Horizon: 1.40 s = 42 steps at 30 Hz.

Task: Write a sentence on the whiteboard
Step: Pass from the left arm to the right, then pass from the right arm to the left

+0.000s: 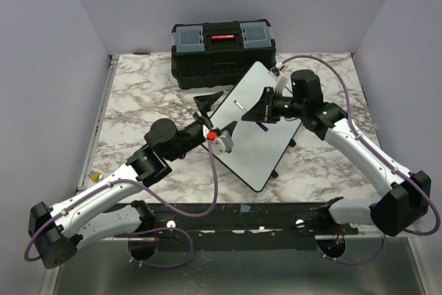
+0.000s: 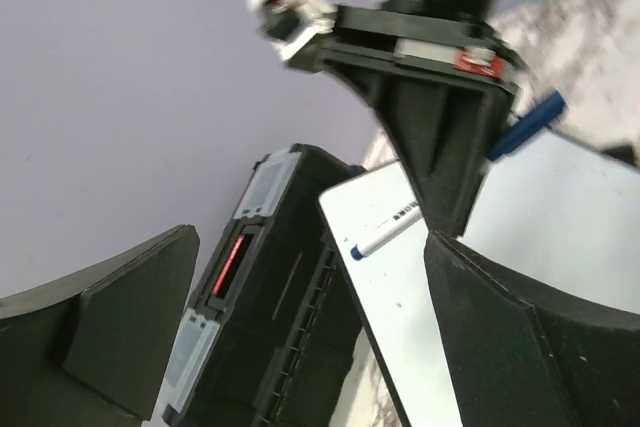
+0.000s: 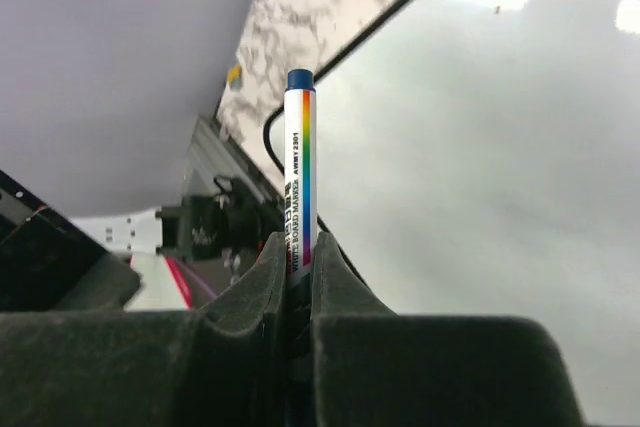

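Note:
The whiteboard lies tilted on the marble table, its white face bare where I can see it; the sentence is out of view. My right gripper hovers over the board's far half, shut on a white marker with a rainbow stripe and a blue end. In the left wrist view that marker pokes out of the right gripper, slanting down towards the board. My left gripper stands open at the board's left edge, and its fingers have nothing between them.
A black toolbox with a red handle and clear lid compartments stands right behind the board, close to its far corner. Purple cables trail from both arms. Grey walls close in the table on three sides.

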Each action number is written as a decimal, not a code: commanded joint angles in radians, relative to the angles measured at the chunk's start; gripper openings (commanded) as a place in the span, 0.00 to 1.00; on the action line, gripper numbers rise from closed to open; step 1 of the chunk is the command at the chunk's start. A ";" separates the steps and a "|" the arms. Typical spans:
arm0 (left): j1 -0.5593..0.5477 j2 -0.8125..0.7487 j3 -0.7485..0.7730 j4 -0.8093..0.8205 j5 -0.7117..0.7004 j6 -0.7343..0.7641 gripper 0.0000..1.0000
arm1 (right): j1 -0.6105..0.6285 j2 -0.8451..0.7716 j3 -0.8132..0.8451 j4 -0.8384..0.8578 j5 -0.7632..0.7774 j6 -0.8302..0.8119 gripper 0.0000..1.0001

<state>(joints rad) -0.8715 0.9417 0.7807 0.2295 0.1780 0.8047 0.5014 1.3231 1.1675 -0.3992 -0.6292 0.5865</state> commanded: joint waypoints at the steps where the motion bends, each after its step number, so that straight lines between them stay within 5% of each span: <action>1: 0.011 -0.041 0.021 0.184 -0.250 -0.291 0.99 | 0.006 -0.089 -0.062 0.258 0.168 0.119 0.01; 4: 0.013 -0.030 0.104 0.131 -0.372 -0.470 0.98 | 0.006 -0.125 -0.125 0.465 0.195 0.182 0.01; 8: 0.024 -0.035 0.143 0.099 -0.352 -0.661 0.99 | 0.006 -0.150 -0.211 0.745 0.214 0.273 0.01; 17: 0.124 -0.071 0.221 -0.022 -0.035 -1.118 0.98 | 0.005 -0.161 -0.387 1.296 0.313 0.407 0.01; 23: 0.229 0.003 0.280 -0.027 0.270 -1.375 0.98 | 0.006 -0.117 -0.385 1.502 0.292 0.429 0.01; 27: 0.274 0.089 0.298 0.042 0.440 -1.484 0.86 | 0.005 -0.091 -0.390 1.645 0.280 0.460 0.01; 35: 0.273 0.210 0.291 0.211 0.568 -1.569 0.74 | 0.006 -0.025 -0.461 1.973 0.354 0.575 0.01; 42: 0.235 0.272 0.314 0.243 0.580 -1.577 0.69 | 0.006 -0.015 -0.451 1.953 0.358 0.574 0.01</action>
<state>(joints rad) -0.6106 1.1866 1.0657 0.4095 0.7059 -0.7509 0.5030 1.3071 0.7105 1.4704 -0.2993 1.1503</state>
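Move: The marker, already in the right gripper's shut fingers, sits about 7 cm to the right of the left hand, 1 cm farther out and 5 cm lower. The whiteboard's middle is some 9 cm ahead of the left hand, 11 cm right and 28 cm below; the toolbox is about 38 cm ahead, 2 cm left, 18 cm below. From the right hand, the left gripper lies 7 cm left, 1 cm back and 5 cm higher. Lift the marker in the right gripper about 19 cm, swinging the fingers from pointing left and down to pointing up and left, without loosening the hold. Meanwhile raise the empty left gripper some 12 cm, rolling it about 80 degrees around its pointing direction, then lower it about 5 cm while moving right towards the blue cap end, narrowing the fingers partly and touching nothing. ##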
